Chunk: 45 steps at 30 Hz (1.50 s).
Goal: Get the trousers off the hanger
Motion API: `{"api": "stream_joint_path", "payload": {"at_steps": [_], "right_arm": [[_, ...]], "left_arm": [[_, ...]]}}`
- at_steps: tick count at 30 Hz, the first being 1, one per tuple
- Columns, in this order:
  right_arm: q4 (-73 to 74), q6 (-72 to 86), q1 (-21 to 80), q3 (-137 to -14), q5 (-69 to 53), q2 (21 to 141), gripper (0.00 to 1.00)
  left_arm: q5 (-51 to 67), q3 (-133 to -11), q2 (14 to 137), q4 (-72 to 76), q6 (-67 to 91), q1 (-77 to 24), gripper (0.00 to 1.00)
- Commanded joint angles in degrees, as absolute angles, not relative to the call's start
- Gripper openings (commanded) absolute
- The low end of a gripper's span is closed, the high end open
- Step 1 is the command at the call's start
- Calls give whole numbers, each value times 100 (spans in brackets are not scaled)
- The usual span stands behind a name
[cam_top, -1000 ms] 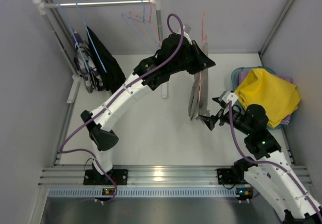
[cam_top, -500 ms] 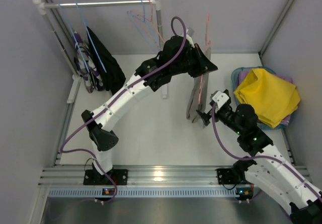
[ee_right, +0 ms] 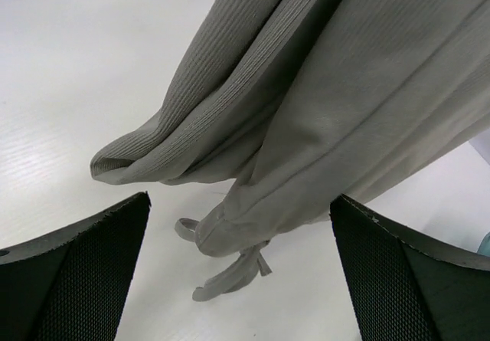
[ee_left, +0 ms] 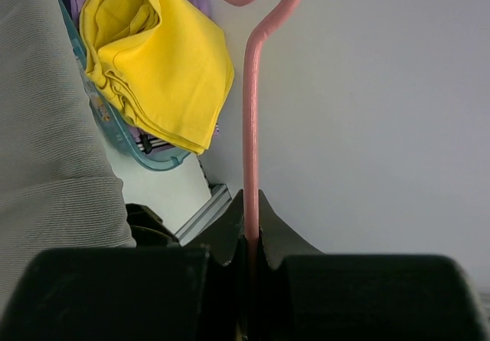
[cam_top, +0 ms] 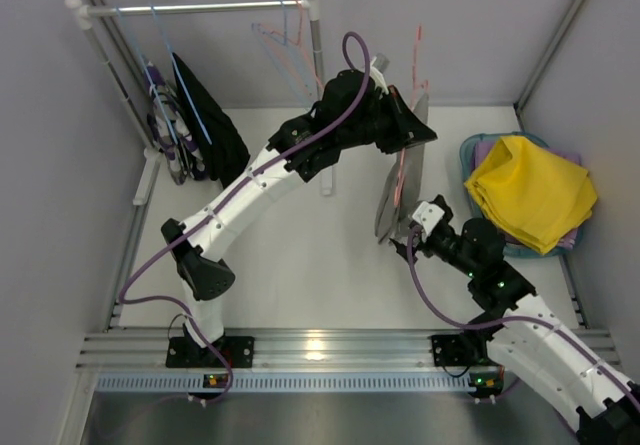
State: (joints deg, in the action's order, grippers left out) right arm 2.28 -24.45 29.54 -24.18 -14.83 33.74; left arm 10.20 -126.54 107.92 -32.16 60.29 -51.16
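Note:
My left gripper is shut on the thin stem of a pink hanger and holds it in the air. Grey-beige trousers hang folded over it. My right gripper is open right at their lower end. In the right wrist view the hem and a drawstring loop dangle just ahead of the gap between the fingers, above the white floor. Nothing is held between them.
A teal basket at the right holds yellow trousers on lilac ones. On the rail at back left hang black trousers, patterned trousers and empty hangers. Walls close in on both sides.
My right gripper has dropped a little and turned slightly at the lower end of the grey-beige trousers. The left gripper has shifted the hanger slightly right; the trousers hang more tilted.

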Motion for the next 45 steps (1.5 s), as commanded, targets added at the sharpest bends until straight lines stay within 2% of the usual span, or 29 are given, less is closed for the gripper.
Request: {"api": "stream_joint_path", "payload": {"at_steps": [1, 5, 21, 27, 31, 32, 33, 35, 36, 39, 40, 42, 45], "right_arm": [[-561, -2549, 3023, -2303, -1293, 3594, 99], [-1308, -2531, 3006, -2224, -459, 4182, 99], [-2337, -2778, 2611, -2355, -536, 4763, 94], [-2636, -2558, 2470, -2636, -746, 4966, 96], [-2646, -2435, 2461, -2882, -905, 5018, 91], [-2646, -2408, 2461, -2909, -923, 5036, 85], [-2637, -2417, 2461, -2944, -932, 5036, 67], [-2505, -2434, 2452, -3058, -879, 5045, 50], [-2453, -2452, 2426, -3076, -862, 5028, 36], [-2216, -2566, 2304, -3103, -835, 4887, 15], [-2067, -2584, 2251, -3120, -844, 4800, 8], [-1899, -2610, 2067, -3146, -966, 4685, 3], [-1627, -2663, 1821, -3208, -1054, 4474, 0]], "left_arm": [[1186, -12876, 10345, -2276, 6117, -5124, 0], [1265, -12850, 10318, -2276, 6179, -5124, 0], [1564, -12639, 10187, -2215, 6416, -5124, 0], [1679, -12472, 10143, -2118, 6627, -5133, 0], [1714, -12437, 10143, -2092, 6697, -5133, 0], [1723, -12437, 10143, -2083, 6715, -5133, 0], [1731, -12437, 10143, -2048, 6724, -5133, 0], [1714, -12419, 10116, -2074, 6680, -5133, 0], [1696, -12410, 10099, -2100, 6671, -5124, 0], [1679, -12296, 10029, -2127, 6627, -5107, 0], [1661, -12287, 10020, -2144, 6601, -5089, 0], [1635, -12235, 9967, -2162, 6566, -5036, 0], [1617, -12156, 9888, -2197, 6513, -4957, 0]]}}
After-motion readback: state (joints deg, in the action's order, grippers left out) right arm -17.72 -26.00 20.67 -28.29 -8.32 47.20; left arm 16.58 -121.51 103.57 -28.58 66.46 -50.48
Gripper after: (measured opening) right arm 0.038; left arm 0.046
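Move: The grey trousers hang from the pink hanger in my left hand. Their middle is about 7 cm ahead of my open right hand, roughly 1 cm to its left and 6 cm above; from my left hand it is some 17 cm below, 1 cm ahead and level sideways. The hanger is about 22 cm above my right hand, 6 cm ahead and 1 cm left, and the yellow trousers in the basket lie roughly 13 cm ahead, 29 cm right and 12 cm below. I push my open right hand about 8 cm forward into the hanging grey trousers, dipping nearly 3 cm first, then rising to some 5 cm above where I began while turning about 15 degrees clockwise. Late on the rise I shut the fingers and pinch the cloth, then start drawing right. My left hand keeps its grip on the pink hanger, easing back and up a couple of centimetres. ##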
